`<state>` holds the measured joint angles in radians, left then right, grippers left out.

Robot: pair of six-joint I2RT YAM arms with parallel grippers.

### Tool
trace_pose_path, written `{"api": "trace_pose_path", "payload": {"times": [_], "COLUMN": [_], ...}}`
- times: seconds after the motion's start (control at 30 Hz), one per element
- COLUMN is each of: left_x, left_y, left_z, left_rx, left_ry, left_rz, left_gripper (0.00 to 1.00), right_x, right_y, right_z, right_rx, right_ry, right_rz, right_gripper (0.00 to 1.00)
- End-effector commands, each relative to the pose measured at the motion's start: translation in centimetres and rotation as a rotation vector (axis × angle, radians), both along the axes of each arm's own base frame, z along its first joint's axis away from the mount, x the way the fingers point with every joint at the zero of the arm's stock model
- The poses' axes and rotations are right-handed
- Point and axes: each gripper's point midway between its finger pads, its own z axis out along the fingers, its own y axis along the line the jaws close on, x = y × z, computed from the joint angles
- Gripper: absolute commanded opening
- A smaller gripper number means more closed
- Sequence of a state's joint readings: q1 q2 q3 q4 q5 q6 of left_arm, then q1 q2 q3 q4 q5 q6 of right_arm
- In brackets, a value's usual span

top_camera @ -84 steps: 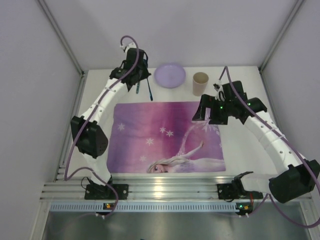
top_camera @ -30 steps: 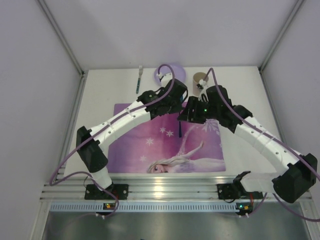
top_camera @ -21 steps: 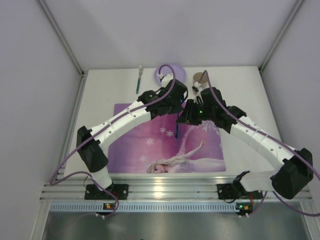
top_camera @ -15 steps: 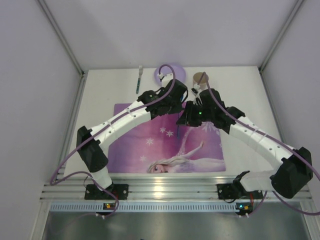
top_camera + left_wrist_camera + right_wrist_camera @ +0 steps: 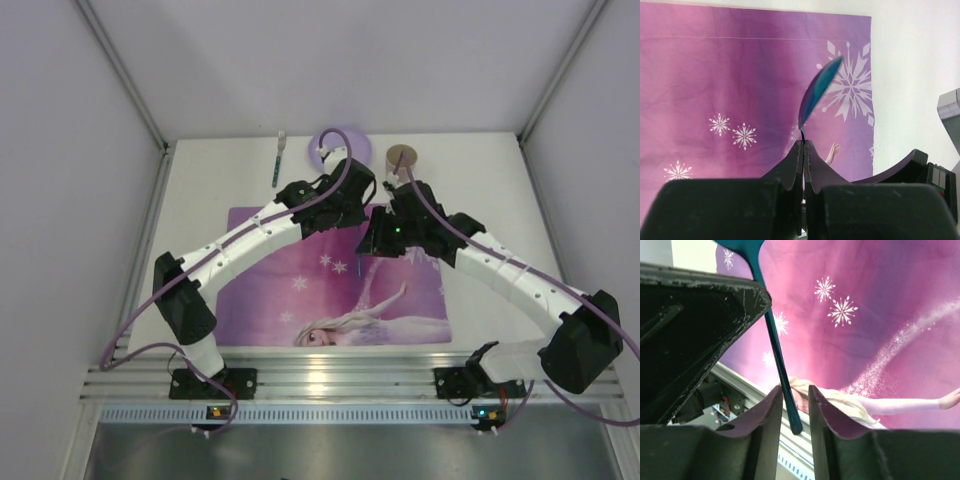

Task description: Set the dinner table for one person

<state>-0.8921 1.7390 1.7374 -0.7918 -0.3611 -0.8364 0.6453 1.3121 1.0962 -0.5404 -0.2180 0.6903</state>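
Observation:
My left gripper [image 5: 803,142] is shut on the thin neck of a teal spoon [image 5: 819,90], held in the air over the purple placemat [image 5: 290,290]. The spoon's bowl pokes out past the fingertips. The spoon handle [image 5: 780,370] runs down between the fingers of my right gripper [image 5: 796,389]. Those jaws stand a little apart, with the handle near the left finger and a gap on the other side. From above, both grippers meet over the placemat's back middle, left gripper [image 5: 352,218] and right gripper [image 5: 370,245]. The white dinner table [image 5: 195,200] lies under everything.
A purple plate [image 5: 350,138] sits at the back, partly behind my left wrist. A tan cup [image 5: 402,157] stands right of the plate. A teal utensil [image 5: 279,162] lies at the back left. An aluminium rail [image 5: 330,380] runs along the near edge.
The left arm carried the spoon from the back left to over the placemat. In the last second the right gripper crept closer and its jaws narrowed around the handle.

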Motion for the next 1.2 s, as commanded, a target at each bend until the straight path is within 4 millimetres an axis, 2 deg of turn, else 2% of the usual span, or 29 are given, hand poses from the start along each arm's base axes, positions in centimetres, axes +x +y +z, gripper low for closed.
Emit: {"api": "trace_pose_path", "payload": {"times": [0.0,0.23,0.5,0.57,0.6,0.63,0.73,0.77,0.8,0.87,0.93,0.97,1.03,1.07,1.13,1.17], "left_x": [0.2,-0.1,-0.4,-0.3,-0.3,-0.3,-0.3,-0.3,-0.5,-0.6,-0.7,-0.9,-0.8,-0.9,-0.9,-1.2], "left_y": [-0.3,-0.4,0.1,0.5,0.5,0.7,1.5,1.7,1.8,2.2,2.7,3.1,4.1,4.8,6.0,6.6], "left_z": [3.2,3.2,3.1,2.7,2.6,2.4,1.5,1.1,0.9,0.2,0.1,-0.4,-0.2,-0.8,-0.7,-1.6], "left_rx": [-0.062,-0.083,-0.126,-0.12,-0.119,-0.108,-0.073,-0.064,-0.059,-0.047,-0.043,-0.032,-0.033,-0.02,-0.033,-0.021], "left_ry": [-0.07,-0.067,-0.061,-0.051,-0.049,-0.047,-0.035,-0.029,-0.027,-0.016,-0.016,-0.009,-0.013,-0.002,0.002,0.02], "left_rz": [-0.015,-0.033,-0.058,-0.062,-0.065,-0.068,-0.061,-0.059,-0.067,-0.067,-0.063,-0.057,-0.038,-0.029,-0.009,-0.003], "left_gripper": [0.0,0.0,0.0,0.0,0.04,0.25,0.51,0.61,0.65,0.72,0.72,0.73,0.73,0.73,0.72,0.72], "right_x": [0.5,0.3,0.0,0.1,-0.3,-0.2,-1.0,-1.7,-1.8,-2.6,-3.0,-3.5,-3.7,-4.6,-5.1,-5.7], "right_y": [1.4,2.7,2.6,1.7,1.0,0.1,-2.2,-2.8,-3.6,-5.1,-6.7,-7.6,-9.4,-10.5,-11.8,-12.6], "right_z": [2.3,2.8,2.4,2.2,1.6,1.6,0.7,-0.3,-0.8,-2.1,-3.0,-4.1,-5.5,-6.8,-8.6,-9.5], "right_rx": [0.03,0.052,0.029,-0.01,-0.046,-0.071,-0.148,-0.168,-0.194,-0.223,-0.257,-0.293,-0.376,-0.435,-0.522,-0.565], "right_ry": [-0.065,-0.076,-0.074,-0.081,-0.066,-0.081,-0.078,-0.06,-0.063,-0.053,-0.047,-0.026,-0.014,0.024,0.067,0.096], "right_rz": [0.018,0.038,0.029,0.009,0.0,-0.027,-0.06,-0.058,-0.079,-0.103,-0.133,-0.142,-0.177,-0.177,-0.185,-0.187], "right_gripper": [0.25,0.0,0.0,0.0,0.0,0.0,0.0,0.0,0.0,0.0,0.0,0.0,0.0,0.0,0.0,0.0]}}
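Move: The teal spoon is held in the air in my left hand, gripped near the neck, its middle only some 2 cm behind and 1 cm below that hand. From my open right hand, that middle is about 5 cm ahead and 4 cm up, with the handle's free end already between the fingers. The placemat's middle lies roughly 4 cm ahead of my right hand, 6 cm left and 18 cm down; the cup stands 29 cm ahead and 13 cm right. I shut my right fingers on the spoon's handle near its free end while easing a little left, and only then spread my left fingers wide to let go. My right hand carries the spoon about 11 cm right, down and somewhat back towards the placemat's right part, rolling some 25 degrees so its left side drops; my freed left hand backs off about 5 cm left and a bit down. ##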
